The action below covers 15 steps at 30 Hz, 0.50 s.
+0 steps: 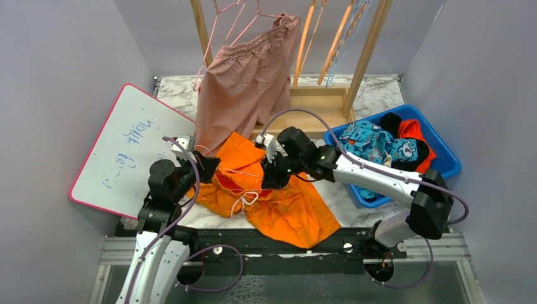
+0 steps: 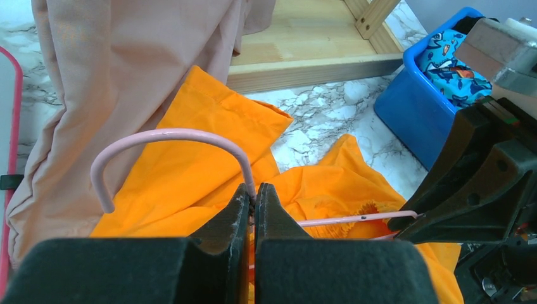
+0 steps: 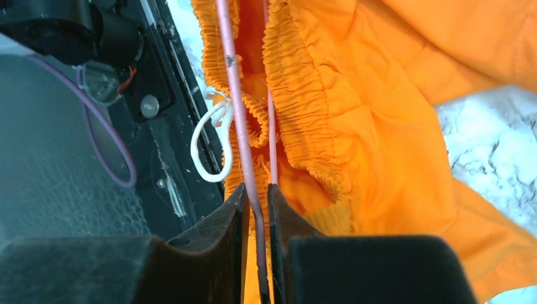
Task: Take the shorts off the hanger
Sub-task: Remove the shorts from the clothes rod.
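Observation:
The bright orange shorts [image 1: 288, 212] lie crumpled on the marble table, their elastic waistband [image 3: 304, 95] still threaded by a thin pink hanger [image 2: 164, 134]. My left gripper [image 2: 255, 193] is shut on the hanger's neck just below its hook. My right gripper [image 3: 256, 190] has its fingers pinched on the hanger's wire arm [image 3: 235, 95] where it runs along the waistband. In the top view the left gripper [image 1: 206, 166] and the right gripper [image 1: 272, 177] face each other over the shorts. Dusty pink shorts [image 1: 244, 82] hang from another pink hanger on the rack.
A wooden rack [image 1: 316, 95] stands at the back with orange and blue hangers. A blue bin [image 1: 446, 158] at the right holds blue cartoon-print [image 1: 380, 142], black and red-orange shorts. A whiteboard [image 1: 126, 149] leans at the left. The shorts' white drawstring [image 3: 212, 142] loops near the table's front rail.

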### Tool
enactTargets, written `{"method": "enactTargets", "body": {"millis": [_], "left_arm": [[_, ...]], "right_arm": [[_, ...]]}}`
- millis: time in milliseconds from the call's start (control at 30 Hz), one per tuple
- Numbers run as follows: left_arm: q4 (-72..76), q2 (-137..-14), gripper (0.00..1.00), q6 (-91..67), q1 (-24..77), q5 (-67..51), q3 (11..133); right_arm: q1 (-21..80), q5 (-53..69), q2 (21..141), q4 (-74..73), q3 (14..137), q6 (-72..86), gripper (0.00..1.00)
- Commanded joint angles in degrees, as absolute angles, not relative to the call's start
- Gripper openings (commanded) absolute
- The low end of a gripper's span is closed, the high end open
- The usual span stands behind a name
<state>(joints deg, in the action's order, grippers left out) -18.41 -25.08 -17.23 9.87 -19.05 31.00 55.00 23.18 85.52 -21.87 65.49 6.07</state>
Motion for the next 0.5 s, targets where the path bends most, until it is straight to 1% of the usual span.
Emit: {"method": "enactTargets", "body": {"millis": [0,33,67,100,167,267,333,400,467], "left_arm": [[-16.75,-25.07,0.03,-16.53,9.67,-18.23,30.84],[-16.91,-25.13,0.05,-16.52,9.67,-17.76,30.85],[-17.06,-25.16,0.09,-16.52,9.67,-17.49,30.87],[-17.07,-25.17,0.17,-16.52,9.67,-17.41,30.93],[-17.1,-25.26,0.3,-16.52,9.67,-17.49,30.94],[-17.06,-25.05,0.56,-16.44,9.61,-17.62,30.93],[-17.06,-24.8,0.7,-16.36,9.66,-17.95,30.92],[-17.11,-24.53,0.77,-16.35,9.67,-18.1,30.89],[-17.1,-24.29,0.81,-16.35,9.64,-18.05,30.93]], "right_arm": [[54.85,20.36,82.95,-17.72,63.55,9.77,0.1],[54.9,21.13,81.99,-16.32,62.4,10.03,0.04],[54.81,21.63,81.18,-15.5,61.58,10.25,0.02],[54.84,21.73,80.46,-15.12,60.85,10.49,0.01],[54.87,21.08,79.04,-15.22,59.85,10.72,0.01],[54.85,19.13,76.67,-16.24,58.14,11.3,0.01],[54.85,17.39,74.31,-16.51,56.84,11.93,0.01],[54.85,15.06,72.14,-16.61,55.47,12.86,0.01],[54.84,13.07,69.84,-17.08,54.28,14.01,0.01]]}}
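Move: The right hand's half-open fingers already straddle the pink hanger's side wires, right at the hand point. The orange shorts' waistband lies about 7 cm to its left, level with it and some 7 cm below, its white drawstring roughly 7 cm left and 3 cm back. The left hand holds the hanger's neck in shut fingers; from there the waistband is about 10 cm right, 5 cm back and 12 cm below. Right fingers pinch the hanger's wires, drawing about 3 cm right and slightly up, as the left lets go. ##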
